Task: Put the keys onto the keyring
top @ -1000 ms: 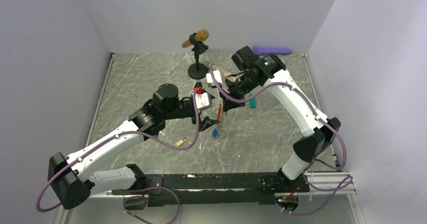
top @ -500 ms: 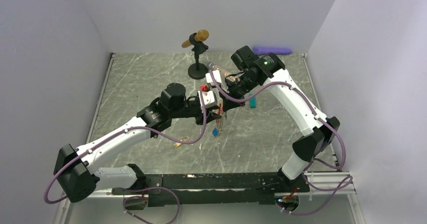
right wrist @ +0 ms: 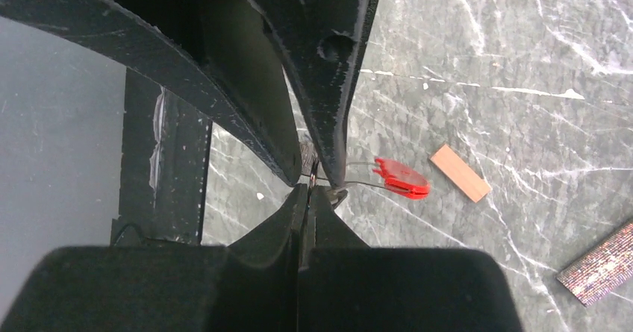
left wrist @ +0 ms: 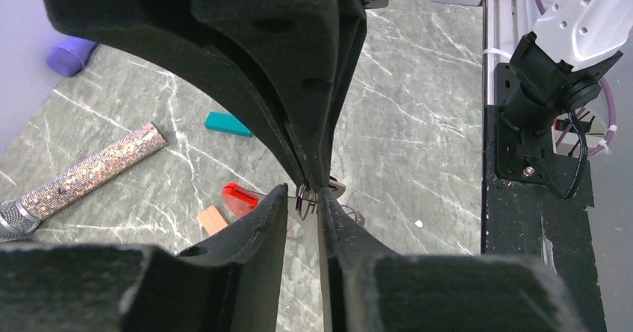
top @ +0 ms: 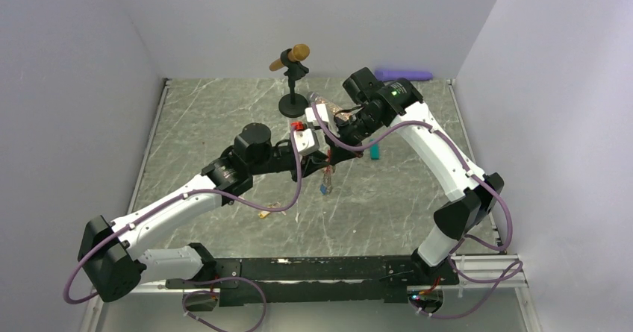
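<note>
The keyring hangs in the air over the middle of the table, its silvery coil [left wrist: 307, 200] pinched between both grippers. My right gripper [right wrist: 307, 187] is shut on the coil from one side. From the opposite side my left gripper [left wrist: 302, 195] has its jaws drawn in narrowly around the same coil. Below it the red clip [right wrist: 401, 177] dangles on a thin wire. In the top view both grippers meet, left [top: 324, 162] and right [top: 334, 147]. A blue-tagged key [top: 322, 190] shows just below them. A yellowish-tagged key [top: 265, 213] lies by the left arm's cable.
A tan wooden block [right wrist: 459, 171] lies near the red clip, and a teal block [left wrist: 228, 123] a little further off. A glittery tube [left wrist: 89, 171] rests on the marble top. A microphone on a black stand [top: 292, 86] is at the back, and a purple object [top: 403, 74] by the far wall.
My left arm has moved only a little beside the right gripper, and its jaws have closed in from wide open around the coil. The right arm has stayed still.
</note>
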Robot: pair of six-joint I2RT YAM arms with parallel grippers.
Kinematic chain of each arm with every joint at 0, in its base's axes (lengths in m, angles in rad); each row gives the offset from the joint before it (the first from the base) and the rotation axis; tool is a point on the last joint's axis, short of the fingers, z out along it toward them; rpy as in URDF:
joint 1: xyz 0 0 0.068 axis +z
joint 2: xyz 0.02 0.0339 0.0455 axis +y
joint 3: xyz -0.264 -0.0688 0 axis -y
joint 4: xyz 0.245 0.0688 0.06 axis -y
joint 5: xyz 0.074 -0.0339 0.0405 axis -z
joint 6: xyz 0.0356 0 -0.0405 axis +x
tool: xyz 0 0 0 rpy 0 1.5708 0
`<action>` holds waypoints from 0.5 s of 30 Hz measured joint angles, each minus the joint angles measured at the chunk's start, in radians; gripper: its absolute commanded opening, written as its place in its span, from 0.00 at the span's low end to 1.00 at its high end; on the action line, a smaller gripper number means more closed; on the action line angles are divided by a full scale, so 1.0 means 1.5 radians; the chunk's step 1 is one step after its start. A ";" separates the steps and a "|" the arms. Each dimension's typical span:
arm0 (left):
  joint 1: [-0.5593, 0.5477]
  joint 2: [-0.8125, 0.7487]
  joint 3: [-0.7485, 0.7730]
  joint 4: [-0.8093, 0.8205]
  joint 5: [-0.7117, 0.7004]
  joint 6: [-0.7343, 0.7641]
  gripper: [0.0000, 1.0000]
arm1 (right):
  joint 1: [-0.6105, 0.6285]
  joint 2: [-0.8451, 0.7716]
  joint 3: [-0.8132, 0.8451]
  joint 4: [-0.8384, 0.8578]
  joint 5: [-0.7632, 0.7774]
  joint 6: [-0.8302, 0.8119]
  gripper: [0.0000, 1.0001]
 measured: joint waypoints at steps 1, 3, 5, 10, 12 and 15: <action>0.000 0.000 0.000 0.001 0.001 -0.002 0.21 | 0.000 0.000 0.000 0.001 0.000 -0.001 0.00; 0.000 0.000 0.000 0.001 0.002 -0.005 0.16 | -0.001 0.000 0.000 0.000 0.001 -0.001 0.00; 0.000 0.000 0.000 0.001 0.002 -0.005 0.07 | -0.002 0.000 0.000 0.000 -0.001 0.000 0.00; 0.000 0.001 0.003 -0.008 0.002 -0.004 0.00 | -0.002 0.000 0.000 -0.001 -0.002 0.000 0.00; 0.000 0.002 0.005 -0.009 0.003 -0.005 0.00 | -0.002 0.000 0.000 0.000 -0.004 -0.001 0.00; 0.002 -0.002 -0.002 -0.002 -0.001 -0.017 0.00 | -0.002 -0.002 -0.007 0.004 -0.007 0.001 0.07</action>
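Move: The keyring's thin metal loop, held in the right fingertips, sits right between the slightly open left fingertips, within 1 cm. Some 25 cm below the left hand, the wooden block lies about 10 cm ahead, level sideways; the teal block about 15 cm ahead and 14 cm right; the yellow key tag roughly 4 cm back and 16 cm left. From the right hand, the loop is about 1 cm left. The left hand stays in place and closes its fingers fully onto the loop, the right still pinching the keyring. ##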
